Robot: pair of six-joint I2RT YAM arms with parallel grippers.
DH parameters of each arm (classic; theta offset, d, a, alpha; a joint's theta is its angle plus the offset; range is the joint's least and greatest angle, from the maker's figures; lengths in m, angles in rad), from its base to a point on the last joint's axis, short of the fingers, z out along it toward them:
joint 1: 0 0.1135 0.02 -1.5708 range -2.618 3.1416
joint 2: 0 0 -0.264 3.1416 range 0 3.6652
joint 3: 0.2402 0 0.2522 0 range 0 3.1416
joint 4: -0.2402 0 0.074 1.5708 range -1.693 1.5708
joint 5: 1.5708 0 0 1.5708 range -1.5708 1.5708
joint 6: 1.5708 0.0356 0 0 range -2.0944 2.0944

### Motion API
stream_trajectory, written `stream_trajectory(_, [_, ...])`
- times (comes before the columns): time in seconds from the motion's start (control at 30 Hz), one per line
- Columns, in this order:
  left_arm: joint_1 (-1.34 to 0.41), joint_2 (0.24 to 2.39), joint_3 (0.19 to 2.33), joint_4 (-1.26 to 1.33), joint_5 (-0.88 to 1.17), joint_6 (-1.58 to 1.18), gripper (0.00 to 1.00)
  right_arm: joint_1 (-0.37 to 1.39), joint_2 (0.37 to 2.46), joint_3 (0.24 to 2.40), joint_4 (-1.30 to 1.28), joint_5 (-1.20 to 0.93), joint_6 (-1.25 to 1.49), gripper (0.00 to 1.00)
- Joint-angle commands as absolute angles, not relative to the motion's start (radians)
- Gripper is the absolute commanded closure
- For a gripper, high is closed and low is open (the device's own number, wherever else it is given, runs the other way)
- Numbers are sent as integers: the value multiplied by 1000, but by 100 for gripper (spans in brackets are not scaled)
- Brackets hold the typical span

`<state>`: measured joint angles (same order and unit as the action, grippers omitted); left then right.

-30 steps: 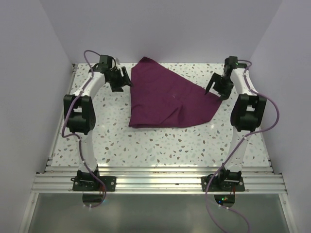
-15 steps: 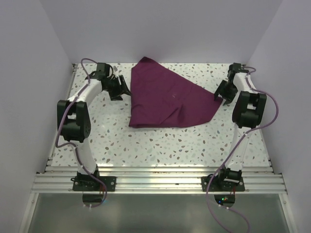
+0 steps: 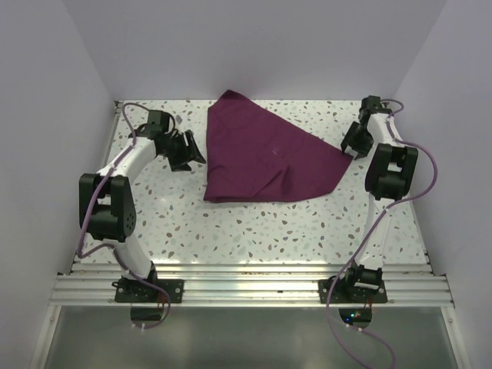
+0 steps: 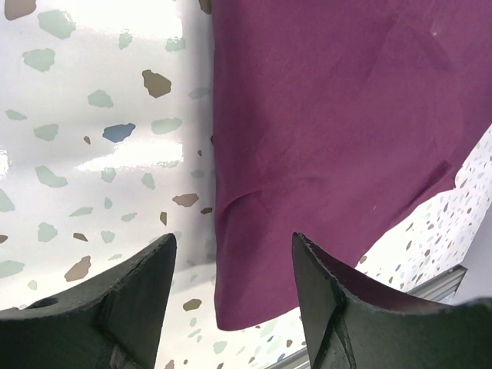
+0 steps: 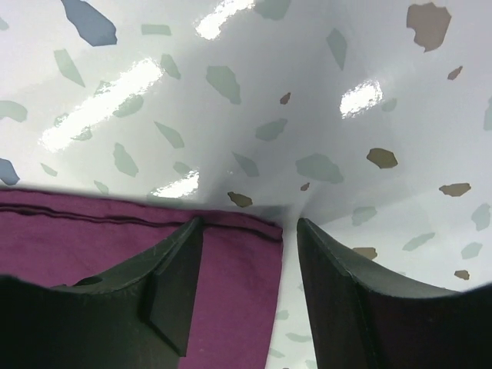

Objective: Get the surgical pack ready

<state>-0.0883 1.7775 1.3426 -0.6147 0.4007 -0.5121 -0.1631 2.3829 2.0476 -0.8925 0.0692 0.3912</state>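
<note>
The surgical pack shows only as a deep-maroon cloth [image 3: 261,157], folded flat into a rough triangle at the back middle of the table; no tray, instruments or pads show. My left gripper [image 3: 188,150] hovers low at the cloth's left edge, open. In the left wrist view the cloth [image 4: 346,115] and its near left corner lie between and beyond the left gripper [image 4: 232,240]. My right gripper [image 3: 354,146] sits at the cloth's right corner, open. In the right wrist view the hemmed corner of the cloth [image 5: 77,238] lies between the fingers of the right gripper [image 5: 250,224], unclamped.
The speckled terrazzo table [image 3: 254,231] is boxed in by pale walls at the back and on both sides. An aluminium rail [image 3: 246,288] with both arm bases runs along the near edge. Purple cables loop off each arm.
The left arm swung outward and its gripper slid a little nearer along the cloth's left edge. The right gripper dropped onto the cloth's right corner and its jaws narrowed.
</note>
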Motion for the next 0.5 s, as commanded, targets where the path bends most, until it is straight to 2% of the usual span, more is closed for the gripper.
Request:
stream_trajectory(0.0, [-91,1721,1345,-600,411,-505,35,-163,2424,2052,-825,57,359,45])
stream_trajectory(0.13, [-91,1717,1341,-606,411,-506,35,-163,2434,2059,-824,17,339,50])
stream_trajectory(0.2, [-91,1707,1333,-606,413,-506,35,-164,2427,2054,-822,12,341,56])
stream_trajectory(0.33, [-91,1697,1318,-609,413,-505,35,-163,2408,2017,-810,2,344,59])
stream_trajectory(0.43, [-91,1692,1319,-615,417,-502,35,-163,2401,2011,-813,2,345,68])
stream_trajectory(0.47, [-89,1686,1319,-618,419,-499,35,-163,2399,2013,-822,3,345,74])
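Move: The right corner of the purple wrap lies flat between the right hand's open fingers, about 1 cm to the hand's right, level with it ahead and roughly 1 cm below. The wrap's near-right corner is some 14 cm back and 8 cm left of the hand; the diagonal crease's upper end is about 5 cm back and 25 cm left. From the left hand, the right corner lies about 60 cm right, 8 cm ahead and 10 cm down. The right hand eases forward about 1 cm, staying low at table height with the fingers pointing almost straight down, so that the tips keep straddling the wrap's right corner. As it creeps outward the fingers draw together from a bit over half open to roughly a quarter, their tips coming in on the corner from both sides and starting to pinch the hem between them. ##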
